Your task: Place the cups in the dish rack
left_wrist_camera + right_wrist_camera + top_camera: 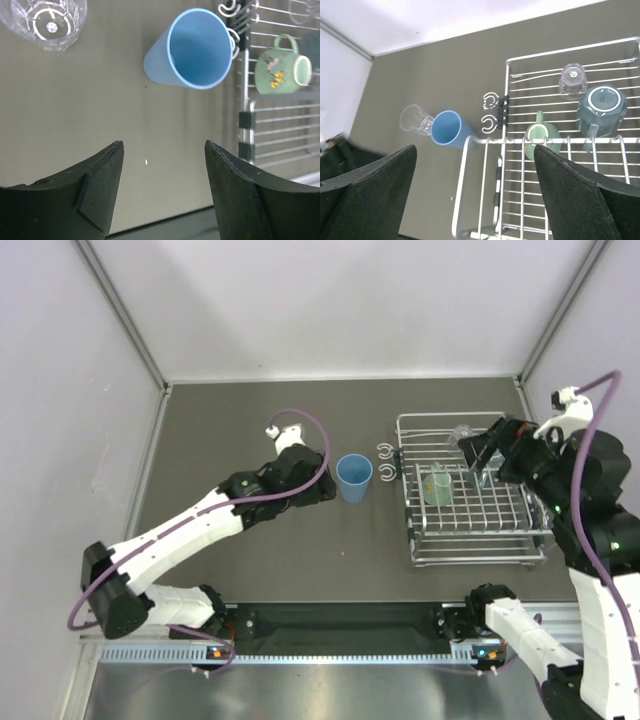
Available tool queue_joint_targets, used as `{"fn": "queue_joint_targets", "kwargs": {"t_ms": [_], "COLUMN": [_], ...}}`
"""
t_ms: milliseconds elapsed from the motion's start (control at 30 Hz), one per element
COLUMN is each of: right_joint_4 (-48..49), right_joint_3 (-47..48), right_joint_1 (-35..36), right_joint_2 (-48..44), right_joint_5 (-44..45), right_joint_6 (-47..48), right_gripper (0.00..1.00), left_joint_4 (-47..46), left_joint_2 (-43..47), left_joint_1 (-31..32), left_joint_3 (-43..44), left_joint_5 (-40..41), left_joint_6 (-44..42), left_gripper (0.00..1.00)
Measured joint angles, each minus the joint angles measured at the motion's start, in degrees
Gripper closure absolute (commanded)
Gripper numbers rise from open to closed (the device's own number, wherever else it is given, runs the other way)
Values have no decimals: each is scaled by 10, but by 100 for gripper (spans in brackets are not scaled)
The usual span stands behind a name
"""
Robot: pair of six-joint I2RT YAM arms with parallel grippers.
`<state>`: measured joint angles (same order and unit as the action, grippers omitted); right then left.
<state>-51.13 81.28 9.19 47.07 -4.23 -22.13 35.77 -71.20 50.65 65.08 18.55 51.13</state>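
Observation:
A blue tumbler point(354, 478) stands upright on the dark table just left of the dish rack point(418, 540). My left gripper point(328, 487) is close to its left side, open and empty; in the left wrist view the blue tumbler point(197, 47) is ahead of the gripper point(164, 147), apart from both fingers. A clear tumbler point(50, 22) stands beyond it on the table. In the rack lie a pale green mug point(541, 136), an upturned teal mug point(601, 105) and an upturned clear cup point(572, 80). My right gripper point(475, 150) hangs open above the rack point(505, 90), holding nothing.
Two curled white hooks point(385, 462) stick out from the rack's left side, next to the blue tumbler. The left arm point(200, 520) stretches diagonally across the table's left half. Pale walls close in the back and both sides.

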Motion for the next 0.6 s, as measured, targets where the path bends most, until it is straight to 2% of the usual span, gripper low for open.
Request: {"fn": "queue_joint_targets", "kwargs": {"t_ms": [267, 600], "right_joint_4": [-21, -34], "right_joint_3": [0, 0], "right_joint_1": [0, 0], "right_joint_2": [-63, -75], "right_joint_5": [-23, -26], "right_joint_6": [1, 5], "right_gripper": [0, 0], "left_joint_4": [-2, -2], "left_joint_2": [-120, -219], "left_joint_1": [0, -3], "left_joint_3": [63, 113], "left_joint_5": [24, 45], "left_joint_6": [0, 6], "left_gripper": [28, 28]}}
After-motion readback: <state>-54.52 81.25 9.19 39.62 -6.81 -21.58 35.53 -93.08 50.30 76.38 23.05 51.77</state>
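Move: The blue cup stands about 12 cm ahead of the left gripper and 6 cm to its right, its middle some 15 cm lower. The clear glass is roughly 15 cm ahead and 9 cm left of that gripper, while the rack's curled hooks lie about 17 cm ahead and 14 cm right, both also some 15 cm below. From the right gripper the blue cup lies about 13 cm ahead, 20 cm left and 33 cm down. Bring the left gripper down, forward and to the right towards the blue cup, about 9 cm in all and easing off slightly, rolling the wrist some 10 degrees so its left side rises; keep the fingers open and stay clear of the cup. Meanwhile draw the empty, wide-open right gripper back about 4 cm, farther out of the rack's way, and then hold it still. ##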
